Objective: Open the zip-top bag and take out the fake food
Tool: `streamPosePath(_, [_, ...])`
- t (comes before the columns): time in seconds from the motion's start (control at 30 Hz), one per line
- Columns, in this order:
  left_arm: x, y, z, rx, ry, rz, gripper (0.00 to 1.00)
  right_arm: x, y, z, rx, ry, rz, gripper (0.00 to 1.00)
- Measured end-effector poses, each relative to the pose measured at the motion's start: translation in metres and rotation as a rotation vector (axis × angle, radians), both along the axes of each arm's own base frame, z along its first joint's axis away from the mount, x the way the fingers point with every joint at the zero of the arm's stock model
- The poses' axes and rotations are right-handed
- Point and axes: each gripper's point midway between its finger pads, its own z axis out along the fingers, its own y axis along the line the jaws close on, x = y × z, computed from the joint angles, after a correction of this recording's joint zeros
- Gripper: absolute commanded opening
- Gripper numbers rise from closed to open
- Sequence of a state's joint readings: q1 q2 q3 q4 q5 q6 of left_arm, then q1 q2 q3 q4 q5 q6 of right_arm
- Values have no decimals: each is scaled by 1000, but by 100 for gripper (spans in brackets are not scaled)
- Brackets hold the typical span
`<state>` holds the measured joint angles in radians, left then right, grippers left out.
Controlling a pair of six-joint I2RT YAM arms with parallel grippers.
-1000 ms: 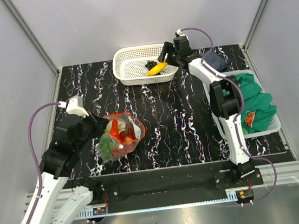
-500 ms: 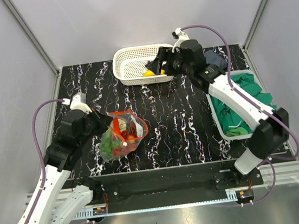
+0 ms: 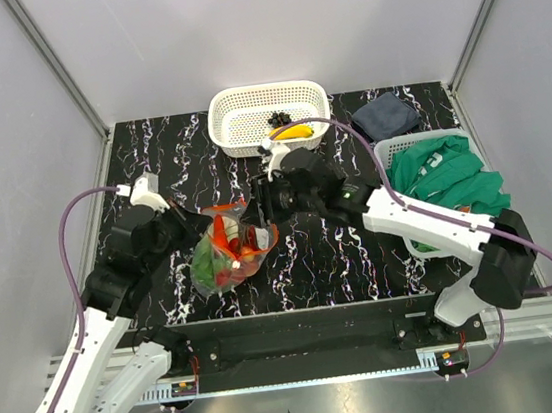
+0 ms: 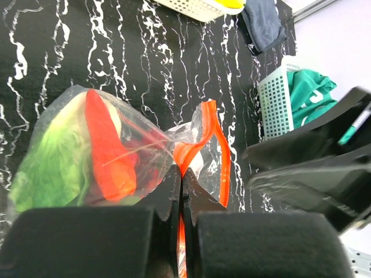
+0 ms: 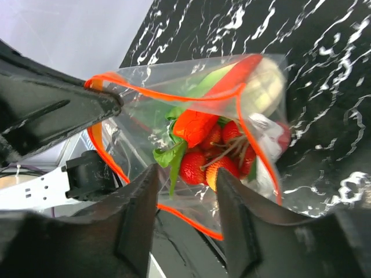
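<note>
The clear zip-top bag (image 3: 227, 253) is held up over the front left of the table, its orange-rimmed mouth (image 5: 174, 87) held wide. My left gripper (image 4: 182, 175) is shut on the orange rim at the bag's near corner. Inside the bag are green lettuce (image 4: 46, 168), a red pepper (image 4: 107, 150) and red strawberries (image 5: 214, 159). My right gripper (image 5: 186, 174) is open at the bag's mouth, its fingertips just short of the strawberries, with nothing clamped between them. A yellow banana (image 3: 295, 133) and dark grapes (image 3: 278, 118) lie in the white basket (image 3: 235, 121).
A second white basket (image 3: 395, 151) at the right holds green cloth (image 3: 448, 173). A dark blue cloth (image 3: 385, 112) lies at the back right. My two arms meet closely over the bag (image 3: 247, 215).
My right arm has swung from the white basket at the back down to the bag's mouth, and its jaws have narrowed. The left gripper has kept its hold on the rim.
</note>
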<state>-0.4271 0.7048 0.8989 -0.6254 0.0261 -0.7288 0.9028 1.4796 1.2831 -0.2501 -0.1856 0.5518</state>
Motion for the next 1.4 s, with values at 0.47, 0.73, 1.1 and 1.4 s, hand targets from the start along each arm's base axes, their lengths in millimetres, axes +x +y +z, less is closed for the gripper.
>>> streamPosePath(0.47, [2, -19, -5, -113, 13, -39, 0, 11, 19, -93, -142, 122, -54, 50])
streamPosePath(0.73, [2, -28, -11, -164, 28, -61, 0, 27, 25, -132, -198, 130, -101, 53])
streamPosePath(1.1, [3, -29, -17, -168, 40, -62, 0, 41, 46, -132, -128, 11, -42, 5])
streamPosePath(1.4, [10, -22, -20, -97, 33, -36, 0, 1, 37, -121, -43, -28, 127, 0])
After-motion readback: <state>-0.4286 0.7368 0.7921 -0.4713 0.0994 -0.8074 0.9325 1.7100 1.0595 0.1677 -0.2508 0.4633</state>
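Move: The strawberry bunch sits in the open bag, roughly 3 cm ahead and 3 cm to the left of the right gripper and about 15 cm below it. The red pepper leans some 7 cm left, 2 cm ahead and 13 cm below, and the green lettuce lies 13 cm left, 4 cm back and 16 cm below. From the left gripper, which holds the bag's rim, the strawberries lie about 7 cm right, 3 cm ahead and 15 cm below. Lower the right gripper about 13 cm through the bag's mouth to the strawberries, edging forward and left; end with its fingers shut on their stems, then draw it back some 4 cm. Keep the rim pinched in the left gripper while easing it about 3 cm right and 2 cm down, rolling its left side down slightly, then partly back. ##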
